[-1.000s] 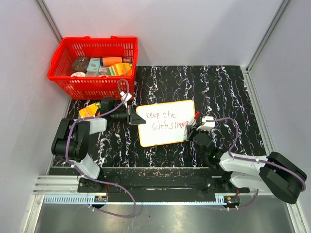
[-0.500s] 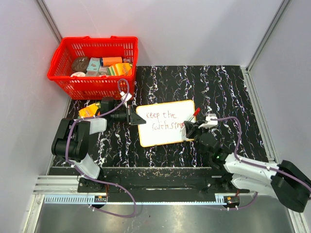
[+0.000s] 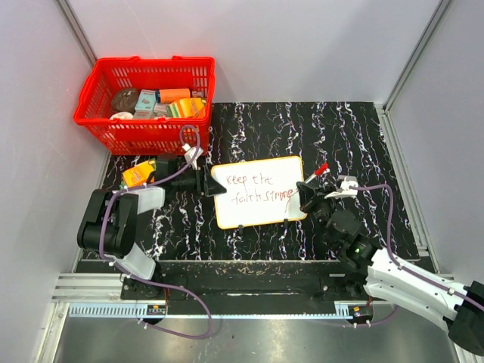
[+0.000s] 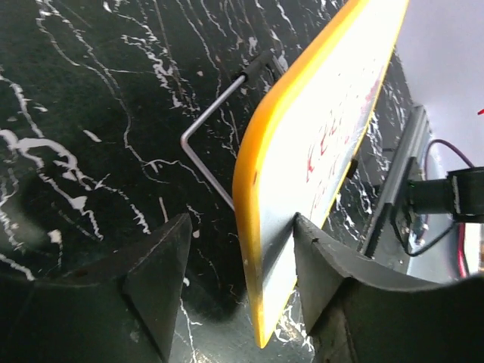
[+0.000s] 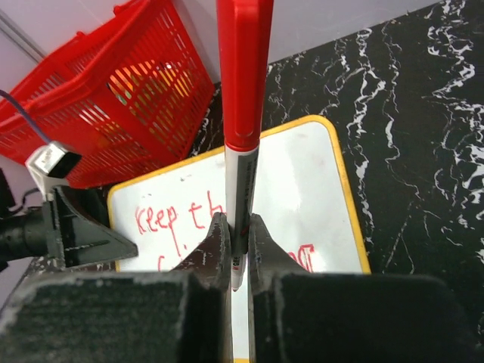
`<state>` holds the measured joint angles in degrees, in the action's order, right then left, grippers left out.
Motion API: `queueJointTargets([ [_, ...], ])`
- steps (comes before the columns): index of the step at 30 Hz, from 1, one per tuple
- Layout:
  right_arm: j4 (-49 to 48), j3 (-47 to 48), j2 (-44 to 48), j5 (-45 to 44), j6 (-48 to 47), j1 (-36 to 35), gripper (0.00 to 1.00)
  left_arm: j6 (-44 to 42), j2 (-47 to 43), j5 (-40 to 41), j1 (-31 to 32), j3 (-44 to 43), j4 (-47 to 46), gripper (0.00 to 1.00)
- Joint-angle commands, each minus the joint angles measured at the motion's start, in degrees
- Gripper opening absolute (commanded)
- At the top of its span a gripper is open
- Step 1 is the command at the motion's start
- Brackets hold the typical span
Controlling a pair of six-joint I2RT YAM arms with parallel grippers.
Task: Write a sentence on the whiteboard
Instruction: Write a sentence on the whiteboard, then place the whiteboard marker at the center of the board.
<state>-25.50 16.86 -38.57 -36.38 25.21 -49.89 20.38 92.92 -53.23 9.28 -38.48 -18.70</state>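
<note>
The whiteboard (image 3: 261,208) with its orange-yellow rim lies on the black marbled table, with the red sentence (image 3: 253,189) "keep the faith strong" on it in two lines. My left gripper (image 3: 206,181) straddles the board's left edge (image 4: 253,189) with its jaws open. One finger (image 4: 318,265) touches the white face. The other finger (image 4: 155,265) stands apart from the back. My right gripper (image 3: 306,194) hovers just off the board's right edge, shut on a red-capped marker (image 5: 243,76) whose tip points down between the fingers. In the right wrist view the board (image 5: 302,189) lies behind that gripper (image 5: 236,231).
A red basket (image 3: 97,113) with several packets stands at the back left. An orange packet (image 3: 136,175) lies beside my left arm. A thin wire stand (image 4: 208,121) sticks out behind the board. Grey walls enclose the table on three sides.
My left jaws have opened off the board's edge. The right arm has risen, carrying the marker off the end of the writing.
</note>
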Motion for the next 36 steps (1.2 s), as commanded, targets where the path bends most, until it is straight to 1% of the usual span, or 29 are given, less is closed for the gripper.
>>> queueJointTargets([
  [1, 5.5, 2.5, 1.5, -1.2, -1.1, -0.3, 0.0, -3.8, -5.4, 10.2, -0.1, 2.4, -0.5, 0.64],
  [2, 6.4, 2.6, 2.3, -1.2, -1.1, -0.3, 0.0, -3.7, -7.9, 10.9, -0.1, 3.3, -0.5, 0.72],
  [3, 7.9, 2.8, 2.9, -1.3, -1.1, -0.3, 0.0, -3.2, -9.5, 11.6, 0.1, 4.0, -0.8, 0.76],
  [4, 8.7, 2.8, 3.5, -1.5, -0.9, -0.2, 0.0, -3.1, -11.3, 14.0, 0.3, 4.8, -0.8, 0.78],
  [5, 9.3, 2.8, 4.6, -1.8, -0.6, -0.2, 0.0, -3.2, -15.5, 15.9, 1.3, 5.9, -0.3, 0.83],
  [6, 10.9, 2.7, 5.2, -1.8, -0.3, -0.2, 0.0, -3.6, -18.0, 18.3, 2.1, 6.7, 1.8, 0.85],
  [7, 11.7, 2.6, 6.0, -1.8, 0.9, -0.2, 0.0, -3.6, -20.7, 24.3, 3.0, 7.2, 3.0, 0.89],
  [8, 12.7, 2.3, 7.3, -1.4, 1.6, -0.2, 0.0, -3.6, -26.2, 27.7, 5.1, 7.9, 4.7, 0.91],
  [9, 14.6, 2.3, 7.9, -1.0, 2.4, -0.2, 0.0, -3.9, -29.1, 30.6, 6.3, 8.2, 8.4, 0.94],
  [10, 15.9, 2.2, 8.5, -0.4, 4.2, -0.2, 0.0, -3.8, -31.8, 37.2, 7.3, 8.5, 10.5, 0.95],
  [11, 17.5, 2.4, 9.8, 0.7, 5.3, -0.2, 0.0, -3.3, -37.3, 39.7, 8.8, 9.1, 12.6, 0.98],
  [13, 22.7, 2.4, 11.1, 2.0, 8.8, -0.2, 0.0, -1.4, -42.8, 43.1, 9.2, 10.5, 16.8, 0.99],
  [14, 24.5, 2.3, 12.7, 3.8, 10.3, -0.2, 0.0, -0.4, -48.0, 44.1, 9.3, 11.8, 18.3, 0.99],
  [15, 28.8, 1.9, 13.6, 4.6, 11.9, -0.2, 0.0, 1.1, -50.7, 44.6, 9.4, 12.7, 20.4, 0.99],
  [16, 30.9, 1.6, 14.5, 5.9, 15.9, -0.2, 0.0, 2.3, -53.3, 45.2, 9.4, 14.1, 21.3, 0.99],
  [17, 33.0, 0.6, 16.4, 6.4, 18.3, -0.2, 0.0, 3.5, -58.2, 45.4, 9.4, 14.7, 22.3, 0.99],
  [18, 36.6, 0.0, 17.5, 6.8, 20.6, -0.2, 0.0, 5.3, -60.6, 45.5, 9.4, 15.1, 24.0, 0.99],
  [19, 38.3, -0.8, 18.5, 7.5, 25.3, -0.2, 0.0, 6.5, -62.6, 46.6, 9.4, 15.4, 25.1, 0.99],
  [20, 39.7, -2.5, 20.4, 7.7, 27.3, -0.1, 0.0, 7.6, -65.9, 47.2, 9.4, 15.5, 26.2, 0.99],
  [23, 45.2, -5.5, 24.4, 6.2, 34.9, -0.1, 0.0, 9.8, -69.8, 48.1, 9.4, 14.1, 30.1, 0.99],
  [25, 48.7, -6.8, 26.2, 4.7, 40.8, -0.1, 0.0, 10.6, -70.1, 48.5, 9.4, 12.0, 32.9, 0.99],
  [26, 49.1, -8.1, 27.7, 4.4, 41.8, -0.1, 0.0, 10.7, -69.4, 48.4, 9.4, 11.2, 33.8, 0.99],
  [28, 50.6, -8.8, 28.3, 2.9, 45.5, 0.0, 0.04, 11.3, -66.7, 48.1, 9.4, 8.8, 35.7, 0.99],
  [30, 53.1, -8.5, 27.7, 2.0, 47.0, -0.1, 0.11, 10.3, -63.9, 47.3, 9.4, 6.3, 38.5, 0.99],
  [31, 53.6, -8.4, 27.1, 2.0, 48.7, -0.1, 0.18, 10.2, -61.7, 47.7, 9.5, 4.0, 39.3, 0.99],
  [32, 53.6, -8.3, 25.7, 2.5, 49.0, -0.1, 0.22, 10.0, -60.9, 47.9, 9.4, 3.0, 40.7, 0.99],
  [33, 53.6, -8.3, 24.9, 2.8, 49.4, 0.0, 0.28, 9.4, -60.1, 48.0, 9.4, 2.1, 40.9, 0.99],
  [34, 53.7, -8.1, 23.9, 3.6, 49.8, -0.1, 0.38, 9.2, -59.5, 48.2, 9.5, 0.9, 41.1, 0.99],
  [36, 53.7, -7.7, 21.5, 4.3, 50.5, -0.1, 0.5, 8.6, -59.7, 48.6, 9.4, 0.1, 41.2, 0.99],
])
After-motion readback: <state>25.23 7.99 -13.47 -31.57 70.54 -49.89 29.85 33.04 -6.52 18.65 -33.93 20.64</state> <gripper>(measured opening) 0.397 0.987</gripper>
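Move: The left hand is still astride the whiteboard's left edge, the board's middle about 12 cm to its right at the same height; the red basket stands about 24 cm ahead and 21 cm left. The right hand holds the pen high over the right part of the board, whose middle is roughly 10 cm left, 2 cm ahead and 15 cm below. The bare table spot just on the near side of the board's lower right corner is some 9 cm back, 3 cm right and 20 cm below. The left fingers, already parting around the board's left edge, open fully and come free; that hand rises about 12 cm, draws off left and back and swings counter-clockwise. The right hand carries the pen down some 15 cm, also back and a little right, past the board's near corner towards the table, tips down about 35 degrees and at the end opens to let the pen go. ##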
